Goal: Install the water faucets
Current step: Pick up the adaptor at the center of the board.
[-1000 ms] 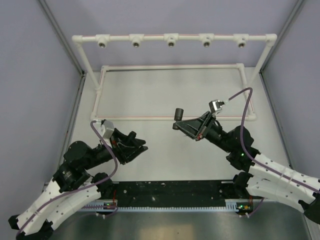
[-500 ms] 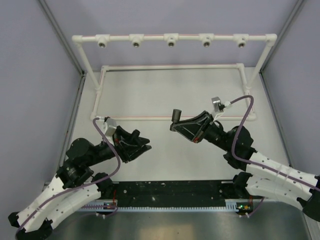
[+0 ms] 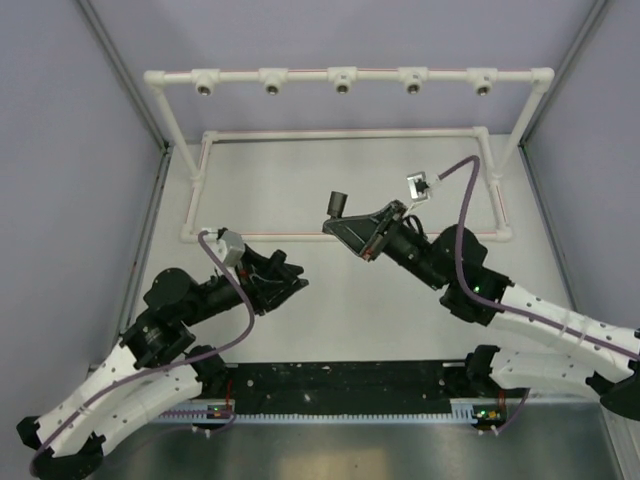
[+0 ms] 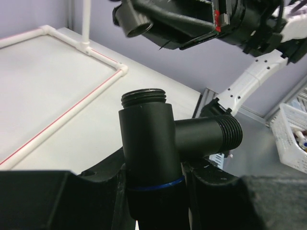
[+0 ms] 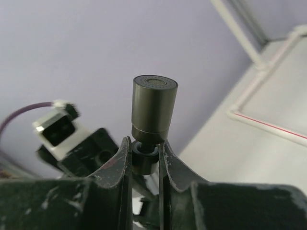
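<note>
My left gripper (image 3: 284,284) is shut on the T-shaped black faucet (image 4: 146,139), which stands upright between the fingers (image 4: 153,178) with a threaded top and a threaded side arm pointing right. My right gripper (image 3: 340,224) is shut on the short stubby black cylinder (image 3: 337,204) and holds it above the table's middle. In the right wrist view the cylinder (image 5: 153,108) stands upright, pinched at its narrow base between the fingers (image 5: 145,154). The right gripper also shows at the top of the left wrist view (image 4: 192,24). The two grippers are apart.
The white pipe frame (image 3: 345,76) stands at the back with several metal-ringed sockets on its top bar; its base rectangle (image 3: 340,133) lies on the table. A black strip (image 3: 340,382) runs along the near edge. A white basket (image 4: 292,136) sits beyond the table.
My right gripper has moved left and toward the back with the cylinder in it. My left gripper has moved a little right and toward the back with the T-shaped faucet.
</note>
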Tool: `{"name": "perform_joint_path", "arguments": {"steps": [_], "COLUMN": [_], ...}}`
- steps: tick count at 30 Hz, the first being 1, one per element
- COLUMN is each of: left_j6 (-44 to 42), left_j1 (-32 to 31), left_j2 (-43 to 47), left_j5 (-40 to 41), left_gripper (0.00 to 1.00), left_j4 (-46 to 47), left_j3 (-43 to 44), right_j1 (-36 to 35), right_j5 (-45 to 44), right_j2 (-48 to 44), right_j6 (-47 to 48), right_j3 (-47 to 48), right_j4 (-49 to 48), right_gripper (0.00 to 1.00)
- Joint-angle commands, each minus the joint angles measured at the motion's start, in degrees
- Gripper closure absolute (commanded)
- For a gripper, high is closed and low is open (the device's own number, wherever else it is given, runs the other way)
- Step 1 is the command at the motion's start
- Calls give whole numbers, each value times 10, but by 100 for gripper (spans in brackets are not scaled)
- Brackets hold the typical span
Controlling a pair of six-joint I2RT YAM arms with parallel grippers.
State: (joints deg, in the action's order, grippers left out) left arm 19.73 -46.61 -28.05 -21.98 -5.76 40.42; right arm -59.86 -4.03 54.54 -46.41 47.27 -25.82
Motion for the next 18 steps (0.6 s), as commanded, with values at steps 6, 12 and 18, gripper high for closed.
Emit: {"name": "perform_joint_path", "arguments": {"steps": [6, 12, 18], "left_j6": [-4, 8, 6], "left_j1": [0, -1, 0], "left_j2": [92, 120, 138], "left_j5": [114, 123, 133], "left_gripper": [100, 100, 100], "left_j4": [-1, -23, -45], "left_j3": [1, -4, 1], "right_j1": [-2, -4, -11], "right_j5": [-141, -92, -73], "right_j2": [157, 323, 384], "right_j6": [167, 192, 229], "right_j3": [161, 161, 118], "right_j4": [581, 626, 551], "right_gripper": [100, 100, 100]}}
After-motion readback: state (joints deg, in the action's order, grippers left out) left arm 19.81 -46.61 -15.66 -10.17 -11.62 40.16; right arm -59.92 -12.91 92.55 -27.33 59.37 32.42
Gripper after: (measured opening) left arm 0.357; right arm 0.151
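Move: The right hand, already holding the black nozzle piece, is high above the board. The bare patch it heads for lies some 40 cm below, about 4 cm to its right and 2 cm farther out. The near bar of the white pipe frame runs some 17 cm ahead and 40 cm below; the black tee in the left hand is roughly 8 cm left, 7 cm back and 6 cm lower. From the left hand that patch is about 8 cm ahead, 10 cm right and 34 cm below. Keeping its pinch on the nozzle piece, the right hand swoops down about 36 cm towards the bare board, swinging forward a little, then back and slightly right, while the wrist rolls over nearly 90 degrees so fingers and piece point down. The left hand keeps its grip on the tee and draws about 5 cm left and slightly up, away from that patch, turning a little counter-clockwise. ##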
